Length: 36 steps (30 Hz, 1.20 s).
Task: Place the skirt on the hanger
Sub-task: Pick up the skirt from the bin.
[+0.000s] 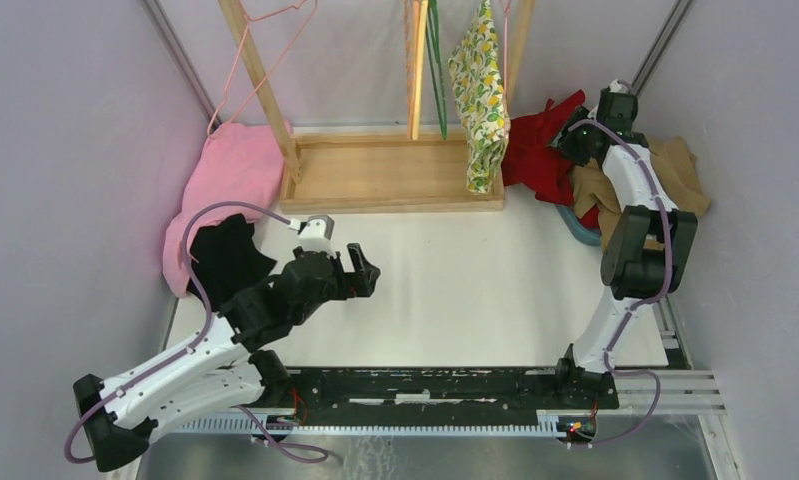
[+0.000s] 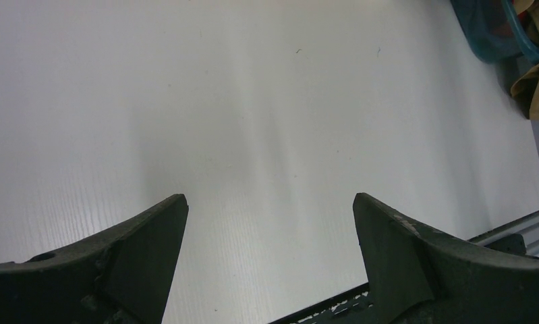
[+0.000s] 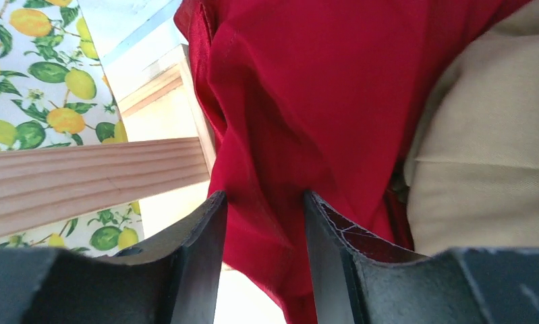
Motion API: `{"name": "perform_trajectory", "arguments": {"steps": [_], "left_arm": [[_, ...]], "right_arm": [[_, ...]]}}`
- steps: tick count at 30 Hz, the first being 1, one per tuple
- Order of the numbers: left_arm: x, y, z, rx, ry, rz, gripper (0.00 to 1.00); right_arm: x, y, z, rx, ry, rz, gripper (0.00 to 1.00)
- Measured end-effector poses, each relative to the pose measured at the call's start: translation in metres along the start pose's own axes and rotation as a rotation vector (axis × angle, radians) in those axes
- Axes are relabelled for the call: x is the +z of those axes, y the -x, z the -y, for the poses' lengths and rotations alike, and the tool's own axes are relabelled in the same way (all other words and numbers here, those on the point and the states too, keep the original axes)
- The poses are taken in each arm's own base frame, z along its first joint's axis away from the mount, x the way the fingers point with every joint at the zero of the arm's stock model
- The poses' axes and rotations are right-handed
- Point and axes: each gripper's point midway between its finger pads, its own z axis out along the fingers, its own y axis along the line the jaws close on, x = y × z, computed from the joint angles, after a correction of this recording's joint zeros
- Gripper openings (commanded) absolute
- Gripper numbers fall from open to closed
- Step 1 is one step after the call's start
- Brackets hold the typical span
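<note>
The lemon-print skirt (image 1: 482, 90) hangs down from the top of the wooden rack (image 1: 395, 178), and its print also fills the left edge of the right wrist view (image 3: 30, 67). A thin pink hanger (image 1: 232, 72) dangles by the rack's left post, apart from the skirt. My right gripper (image 1: 573, 140) is at the back right, to the right of the skirt, its fingers closing on a fold of the red garment (image 3: 307, 88). Over the bare white table, my left gripper (image 1: 367, 270) stands wide open with nothing between its fingers (image 2: 152, 236).
A tan garment (image 1: 680, 165) lies with the red one in a blue basket (image 1: 575, 225) at the back right. Pink cloth (image 1: 230, 170) and black cloth (image 1: 225, 255) lie at the left. Green (image 1: 437, 70) and orange (image 1: 415, 70) hangers hang on the rack.
</note>
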Motion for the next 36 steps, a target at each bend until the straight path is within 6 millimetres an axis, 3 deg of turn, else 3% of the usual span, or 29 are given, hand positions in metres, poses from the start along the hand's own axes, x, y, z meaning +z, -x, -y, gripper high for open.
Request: {"name": "perform_trajectory", "arguments": {"steps": [3, 6, 10, 13, 15, 18, 23, 27, 30, 32, 36], "left_arm": [[0.001, -0.001, 0.000, 0.001, 0.002, -0.002, 0.99], [0.004, -0.003, 0.000, 0.007, 0.010, -0.011, 0.99], [0.006, -0.004, -0.001, 0.010, 0.016, -0.017, 0.99], [0.005, -0.003, -0.001, 0.009, 0.017, -0.012, 0.99], [0.004, -0.003, -0.002, 0.008, 0.018, -0.008, 0.99], [0.002, -0.001, -0.002, 0.005, 0.015, -0.003, 0.99], [-0.001, 0.000, -0.005, 0.005, 0.022, 0.003, 0.99], [-0.002, -0.001, -0.009, 0.010, 0.038, 0.003, 0.99], [-0.004, 0.001, -0.010, 0.007, 0.035, 0.010, 0.99], [-0.005, 0.002, -0.009, 0.004, 0.031, 0.015, 0.99], [-0.007, 0.003, -0.007, -0.002, 0.018, 0.019, 0.99]], "right_arm": [[0.014, -0.008, -0.002, -0.004, 0.017, -0.023, 0.17], [0.020, -0.014, -0.003, 0.006, 0.034, -0.046, 0.04], [0.012, -0.009, -0.009, 0.000, 0.058, -0.030, 0.01], [-0.017, 0.006, -0.022, -0.010, 0.082, 0.019, 0.01], [-0.050, 0.026, -0.035, -0.022, 0.109, 0.084, 0.01], [-0.120, 0.062, -0.056, -0.039, 0.153, 0.216, 0.01], [-0.280, 0.121, -0.113, -0.115, 0.278, 0.532, 0.01], [-0.385, 0.122, -0.149, -0.175, 0.382, 0.689, 0.01], [-0.448, 0.111, -0.168, -0.220, 0.458, 0.772, 0.01], [-0.480, 0.101, -0.178, -0.242, 0.507, 0.802, 0.01], [-0.517, 0.080, -0.194, -0.272, 0.608, 0.804, 0.01]]}}
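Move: The red skirt lies bunched on top of the bin, right under the right hand's open fingers: its middle is about 1 cm ahead, 2 cm left and 4 cm below. The brown cloth is roughly 15 cm to that hand's right and 10 cm back; the hanging lemon-print skirt is some 14 cm left and about level fore and aft. From the left hand the red skirt lies about 29 cm ahead, 37 cm right and a little lower. Down about 2 cm and slightly forward and left, the right hand dips into the red skirt and shuts its fingers, pinching a fold. It then sweeps fast up nearly 50 cm and back some 30 cm, away from the bin, keeping its pinch while the wrist tips up about 60 degrees; it drifts left towards the end. ##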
